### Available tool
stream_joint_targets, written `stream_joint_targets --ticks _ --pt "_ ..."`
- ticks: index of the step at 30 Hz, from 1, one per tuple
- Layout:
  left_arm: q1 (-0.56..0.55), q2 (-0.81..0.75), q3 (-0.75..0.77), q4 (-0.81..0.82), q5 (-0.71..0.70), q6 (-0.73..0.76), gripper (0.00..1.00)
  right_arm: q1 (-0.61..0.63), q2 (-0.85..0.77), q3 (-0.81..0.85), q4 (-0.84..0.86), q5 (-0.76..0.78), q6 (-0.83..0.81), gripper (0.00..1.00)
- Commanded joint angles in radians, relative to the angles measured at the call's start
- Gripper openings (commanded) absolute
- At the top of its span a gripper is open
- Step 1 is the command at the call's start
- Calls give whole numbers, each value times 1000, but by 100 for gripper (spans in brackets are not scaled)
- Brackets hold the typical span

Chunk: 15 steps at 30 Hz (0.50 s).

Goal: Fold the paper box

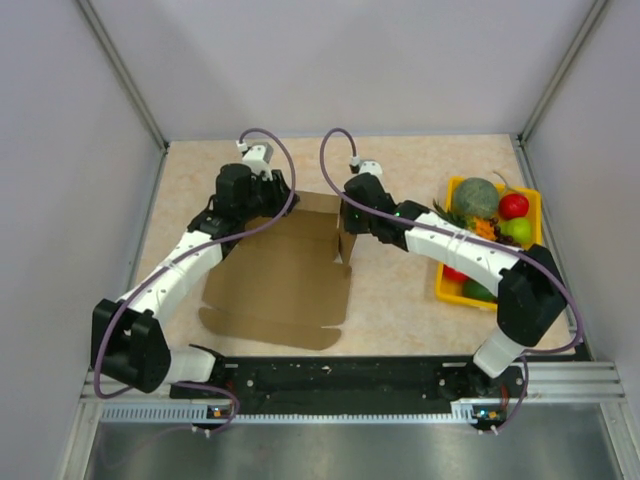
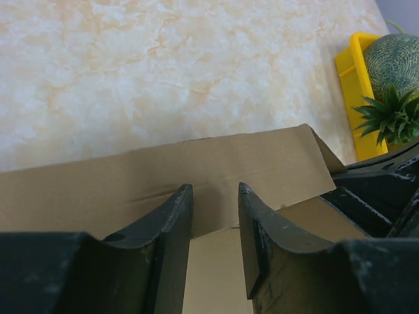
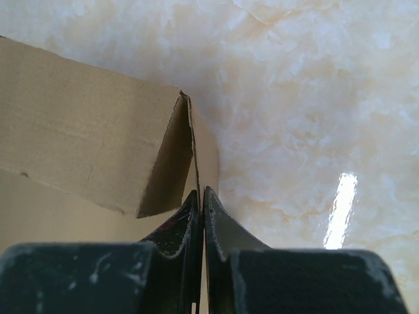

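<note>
The paper box (image 1: 280,275) is a flat brown cardboard sheet lying mid-table, with its far flap and right side flap raised. My left gripper (image 1: 275,197) hangs over the far edge. In the left wrist view the left gripper (image 2: 216,190) is open, its dark fingers (image 2: 173,219) standing apart just short of the upright far flap (image 2: 196,167), with part of that flap seen between them. My right gripper (image 1: 346,228) is at the sheet's right side. In the right wrist view the right gripper (image 3: 201,191) is shut on the thin upright edge of the side flap (image 3: 193,140).
A yellow tray (image 1: 441,285) of fruit and vegetables stands at the right, under the right arm's forearm; its corner (image 2: 350,72) and a green melon (image 2: 393,55) show in the left wrist view. Grey walls close in the marbled table on three sides.
</note>
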Motion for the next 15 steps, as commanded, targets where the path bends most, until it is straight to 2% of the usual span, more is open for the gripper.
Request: stream_joint_targets --ticks 1,3,6,7,11,15 --pt "-2 -44 -81 158 -1 7 38 5 -28 -27 -21 -99 78 6" --pt "-2 -61 -130 179 -16 4 38 5 -51 -43 -6 -122 58 9" --pt "-2 -87 -176 202 -35 10 37 5 -88 -70 35 -186 -24 25" --pt "-2 -90 -182 202 -41 12 37 5 -96 -76 41 -208 -49 33" --pt "-1 -90 -204 217 -44 0 37 5 -128 -113 121 -326 -115 41" --pt "-1 -87 -183 219 -36 -8 37 5 -163 -144 215 -428 -100 44"
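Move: The standing side flap is already pinched near its top edge by the shut right fingers, with its middle about 4 cm back from that hand, level sideways, and 3 cm below. The far wall's middle is roughly 11 cm to the right hand's left, 1 cm farther out and 2 cm lower. The left hand is at that wall, its middle 1 cm ahead, 2 cm left and 2 cm below; from this hand the side flap lies some 12 cm right, 6 cm back and 4 cm lower. The side flap is let go: the right fingers spread from shut to nearly half open and the hand slips about 5 cm back and somewhat left along it, away from the corner with the far wall, turning some 15 degrees counter-clockwise and ending with a finger on either side of the flap. Meanwhile the left hand, part open, sinks a little with its fingertips still against the far wall. ##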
